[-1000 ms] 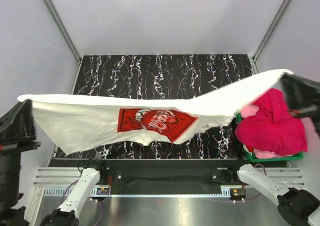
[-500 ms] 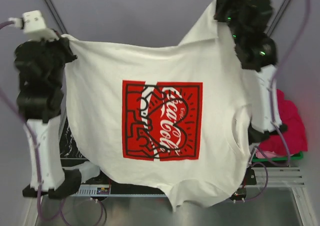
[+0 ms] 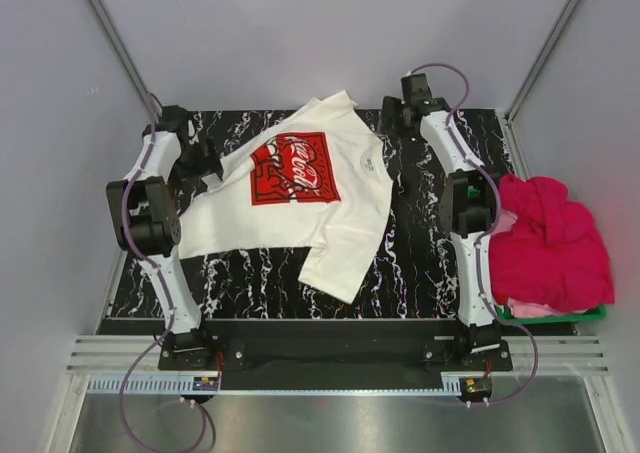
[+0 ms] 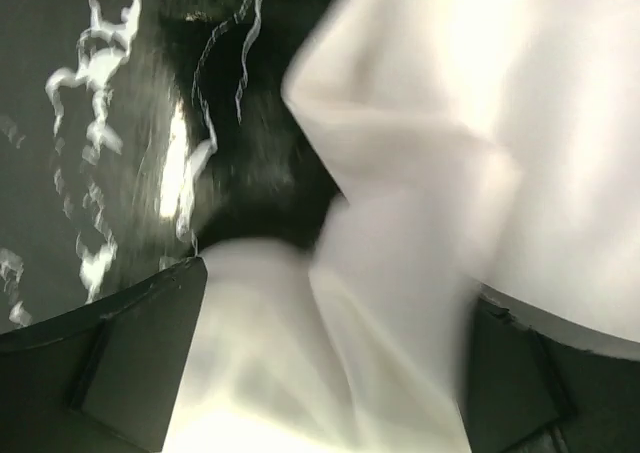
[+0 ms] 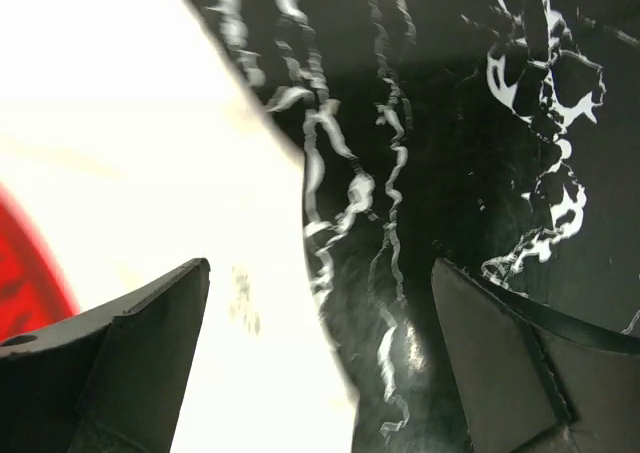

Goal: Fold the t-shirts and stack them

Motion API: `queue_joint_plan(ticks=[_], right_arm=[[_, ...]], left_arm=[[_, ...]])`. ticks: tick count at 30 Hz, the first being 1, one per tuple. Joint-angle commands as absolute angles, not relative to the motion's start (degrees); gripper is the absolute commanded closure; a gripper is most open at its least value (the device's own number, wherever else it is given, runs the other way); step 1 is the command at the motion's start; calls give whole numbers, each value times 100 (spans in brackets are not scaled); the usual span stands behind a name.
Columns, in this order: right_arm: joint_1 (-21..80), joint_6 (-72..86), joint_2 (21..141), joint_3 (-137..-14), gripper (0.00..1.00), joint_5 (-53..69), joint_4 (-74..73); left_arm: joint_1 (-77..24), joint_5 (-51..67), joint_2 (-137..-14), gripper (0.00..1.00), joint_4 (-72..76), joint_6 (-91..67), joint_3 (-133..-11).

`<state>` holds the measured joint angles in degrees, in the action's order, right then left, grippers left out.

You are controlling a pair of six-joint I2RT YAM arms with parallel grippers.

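The white t-shirt (image 3: 330, 208) with the red Coca-Cola print (image 3: 290, 168) lies spread out at a slant on the black marbled table (image 3: 430, 273), print up. My left gripper (image 3: 203, 161) sits low at the shirt's left edge, open; in the left wrist view white cloth (image 4: 400, 223) lies blurred between its wide-apart fingers (image 4: 120, 353). My right gripper (image 3: 392, 113) is at the shirt's far right corner, open; in the right wrist view the shirt's edge (image 5: 150, 173) runs about midway between the fingers. Magenta-pink t-shirts (image 3: 550, 238) are heaped at the right.
A green basket (image 3: 545, 315) at the table's right edge holds the pink heap, which spills over its rim. Grey walls and metal frame posts close in the back and sides. Bare marbled table shows in front of the shirt.
The white shirt was stretched in the air between both shut grippers, then swung down toward the back. Now it lies on the table, both grippers have let go and stand low at the back.
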<state>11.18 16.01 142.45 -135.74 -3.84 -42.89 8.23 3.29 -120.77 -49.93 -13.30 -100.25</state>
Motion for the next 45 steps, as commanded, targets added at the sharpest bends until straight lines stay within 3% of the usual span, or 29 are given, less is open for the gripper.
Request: queue_joint_plan(ticks=[1, 7, 18, 24, 28, 36, 45], right_arm=[[1257, 1748, 12411, -13284, 0, 164, -3481], [1739, 2118, 11558, -11008, 0, 571, -2506], [1951, 2935, 12305, -10108, 1, 1942, -1846], [2021, 3085, 12366, -9616, 0, 1391, -2433], [2030, 3374, 12059, -8416, 0, 915, -2584], [2022, 4438, 10390, -5584, 0, 273, -2539], [2311, 4360, 8184, -5720, 0, -254, -3848]], left_arm=[[791, 440, -10469, 1, -4448, -1222, -10082], [791, 386, -9686, 1, -3887, -1529, -8572], [580, 993, -9378, 3, -3296, -1889, -6891], [562, 958, -9325, 4, -3331, -2048, -6522], [562, 949, -9159, 4, -3349, -2118, -6294], [554, 853, -8017, 5, -3700, -2162, -5582], [554, 668, -6566, 4, -4307, -2075, -5265]])
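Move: The shirt lies loosely spread, its middle about 24 cm right of the left hand and 8 cm back, a few centimetres lower; its red print is also 24 cm right and about level, its near-left corner some 22 cm back. From the right hand, the shirt's middle is roughly 24 cm back and 31 cm left, the print 16 cm back and 29 cm left, the near sleeve 42 cm back and 17 cm left, the pink pile 36 cm back and 32 cm right. The just-released shirt is left by both open hands, which hop up about 15 cm. The right comes back and left over its right half, sinks onto the cloth with spread fingers, rolling some 20 degrees left side up, then drags low back towards the base about 20 cm, bearing right. The left sinks by the shirt's left side, drifts back and lifts again, ending about 17 cm back. ##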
